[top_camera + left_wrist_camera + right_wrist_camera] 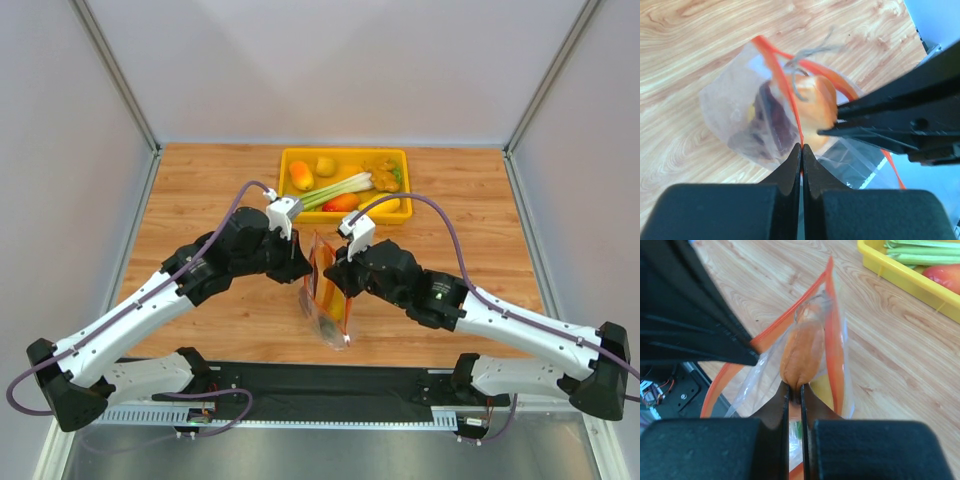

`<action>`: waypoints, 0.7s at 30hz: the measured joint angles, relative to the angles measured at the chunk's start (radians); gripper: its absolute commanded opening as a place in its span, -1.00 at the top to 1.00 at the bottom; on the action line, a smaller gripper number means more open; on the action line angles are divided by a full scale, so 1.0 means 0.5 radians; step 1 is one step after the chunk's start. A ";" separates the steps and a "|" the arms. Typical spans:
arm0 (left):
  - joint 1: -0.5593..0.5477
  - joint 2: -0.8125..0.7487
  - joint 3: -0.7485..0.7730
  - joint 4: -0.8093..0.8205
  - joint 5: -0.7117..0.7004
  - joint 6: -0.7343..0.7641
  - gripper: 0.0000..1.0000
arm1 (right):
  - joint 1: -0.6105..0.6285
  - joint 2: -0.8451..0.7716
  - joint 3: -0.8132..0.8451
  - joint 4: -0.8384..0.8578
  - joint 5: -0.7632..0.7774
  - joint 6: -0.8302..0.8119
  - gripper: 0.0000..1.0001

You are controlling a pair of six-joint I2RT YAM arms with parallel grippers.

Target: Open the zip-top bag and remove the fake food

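Observation:
The zip-top bag [327, 305] hangs upright over the table between both grippers, its mouth spread open. My left gripper [801, 146] is shut on one side of the red-orange zip strip [784, 82]. In the top view, my right gripper [338, 278] meets the bag from the right. In its wrist view, the right gripper [795, 388] is shut on the bag's thin plastic, just in front of an orange fake food piece [801, 352] standing in the bag's mouth. A dark maroon piece [774, 117] and some yellow show through the plastic lower in the bag.
A yellow tray [290, 158] at the back of the table holds a green-and-white leek [335, 190], an orange piece [300, 175] and other toy food; its corner [890, 271] shows in the right wrist view. Both arms crowd the bag from either side.

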 measured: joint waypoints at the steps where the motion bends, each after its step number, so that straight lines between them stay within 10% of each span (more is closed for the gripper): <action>1: 0.001 0.000 0.001 -0.001 -0.010 -0.001 1.00 | 0.007 -0.014 0.000 0.000 -0.023 -0.012 0.99; 21: 0.046 0.004 0.008 0.005 -0.019 -0.004 1.00 | 0.074 -0.426 -0.008 -0.098 -0.101 -0.134 0.99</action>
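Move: My right fingers already hold the strung fake meat, its middle about 2 cm below them and 1 cm farther left, still inside the open bag. The bag's body lies roughly 10 cm below that hand and 3 cm back of it. The yellow basket sits some 32 cm ahead of the hand, 3 cm to its right, about 20 cm lower. From my left hand, pinching the red zip edge, the meat is about 6 cm to the right, level fore and aft, roughly 4 cm lower. Keeping my shut grip on the fake meat, I draw my right hand back about 3 cm, then lift it some 5 cm while easing about 3 cm to the right, pulling the meat up through the bag's mouth; the wrist turns only slightly. My left hand keeps its pinch on the zip edge and stays nearly in place, holding the bag against the pull. ##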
